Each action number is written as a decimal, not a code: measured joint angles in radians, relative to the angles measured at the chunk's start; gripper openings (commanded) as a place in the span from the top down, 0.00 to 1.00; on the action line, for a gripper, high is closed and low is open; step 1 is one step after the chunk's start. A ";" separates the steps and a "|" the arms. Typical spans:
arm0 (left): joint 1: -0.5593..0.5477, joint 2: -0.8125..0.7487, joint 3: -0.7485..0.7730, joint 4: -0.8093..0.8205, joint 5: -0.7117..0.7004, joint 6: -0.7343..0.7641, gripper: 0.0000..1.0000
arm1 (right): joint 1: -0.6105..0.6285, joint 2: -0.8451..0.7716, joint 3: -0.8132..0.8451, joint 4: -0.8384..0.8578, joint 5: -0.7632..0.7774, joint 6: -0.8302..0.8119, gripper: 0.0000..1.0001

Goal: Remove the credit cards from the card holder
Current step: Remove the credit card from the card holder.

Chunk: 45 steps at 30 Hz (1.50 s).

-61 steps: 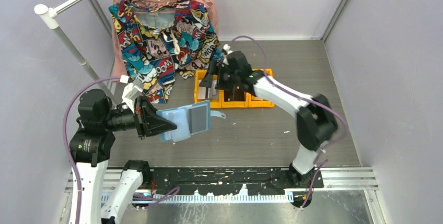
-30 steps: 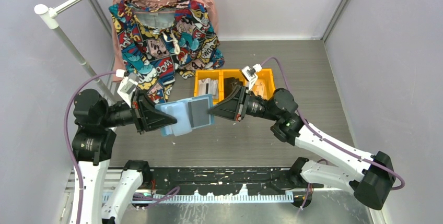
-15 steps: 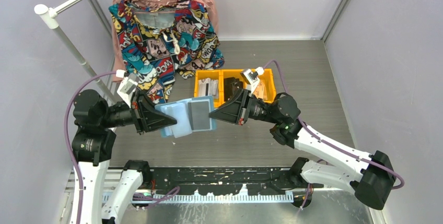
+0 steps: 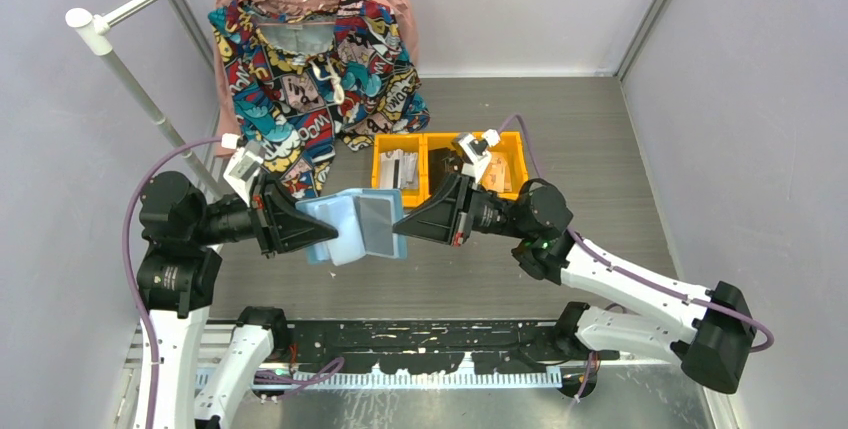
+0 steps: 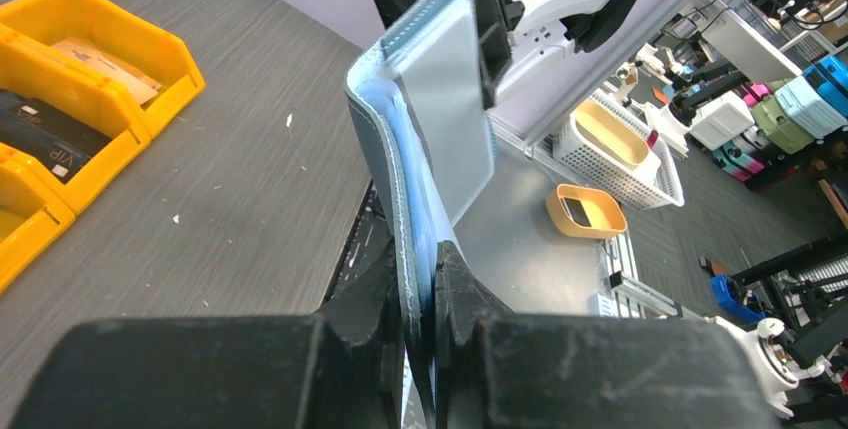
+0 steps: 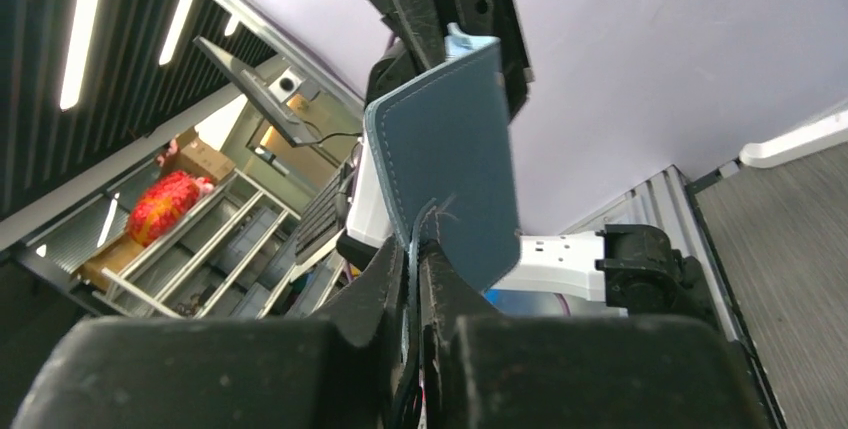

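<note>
The teal-blue card holder (image 4: 352, 227) hangs open in the air between the two arms. My left gripper (image 4: 325, 234) is shut on its left part; the left wrist view shows the blue layers pinched edge-on between the jaws (image 5: 418, 254). A pale grey pocket forms the right inner side, also seen as a grey panel (image 5: 455, 99). My right gripper (image 4: 400, 227) is shut on the holder's right edge, and the right wrist view shows the teal cover (image 6: 455, 159) running down between the jaws (image 6: 413, 239). Pale cards (image 4: 398, 166) lie in an orange bin.
A row of three orange bins (image 4: 505, 192) stands on the grey table behind the right arm, with cards inside. A patterned pair of shorts hangs on a rail at the back left. The white rail post (image 4: 130, 79) runs close to the left arm.
The right arm swung from the orange bins to the card holder, and its jaws closed on the holder's right edge. The left arm kept its grip and barely moved.
</note>
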<state>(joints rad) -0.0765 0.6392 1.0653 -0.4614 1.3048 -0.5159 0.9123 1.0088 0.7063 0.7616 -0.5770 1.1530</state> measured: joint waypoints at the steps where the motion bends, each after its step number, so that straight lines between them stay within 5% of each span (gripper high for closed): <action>1: 0.000 0.000 0.000 0.000 0.000 0.000 1.00 | 0.011 0.004 0.012 -0.008 0.001 -0.006 0.79; 4: 0.000 0.000 0.000 -0.002 -0.003 0.003 1.00 | 0.058 0.019 0.059 -0.043 0.004 -0.040 0.76; 7: 0.000 0.001 0.000 -0.003 -0.001 0.005 1.00 | 0.105 0.042 0.104 -0.079 0.008 -0.078 0.89; 10: 0.000 0.001 0.000 -0.008 -0.004 0.016 1.00 | 0.121 0.050 0.137 -0.158 0.029 -0.116 0.91; 13: 0.000 0.005 0.000 -0.011 -0.019 0.026 1.00 | 0.126 0.044 0.171 -0.256 0.066 -0.162 0.83; 15: 0.000 0.007 0.000 -0.015 -0.030 0.030 1.00 | 0.132 0.030 0.201 -0.356 0.114 -0.202 0.68; 23: 0.000 0.011 0.000 -0.030 -0.039 0.050 1.00 | 0.146 -0.037 0.240 -0.586 0.282 -0.311 0.58; 45: -0.003 0.010 -0.004 0.042 -0.018 -0.065 1.00 | 0.183 -0.025 0.172 -0.387 0.217 -0.300 0.53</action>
<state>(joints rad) -0.0792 0.6495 1.0615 -0.4198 1.2869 -0.5808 1.0950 0.9840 0.8780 0.3748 -0.3603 0.8532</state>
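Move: The card holder's middle lies about 6 cm to the right hand's left, level with it ahead and in height; its near end strip is between the right fingertips. The left gripper is some 9 cm left of the right hand, while the yellow bins' middle is about 26 cm ahead of the right hand, 10 cm to its right and 35 cm below. From the left hand, the holder's middle is about 4 cm right and 1 cm ahead. Back, left and a little up by about 4 cm goes the right hand, then forward some 3.5 cm and slightly down, tips dipping and swinging clockwise by 15 degrees or so. Its fingers spread, letting the holder's strip out of their pinch, before it eases back about 2 cm with the strip still between the open fingers. The left hand keeps its pinch on the holder's left end. ##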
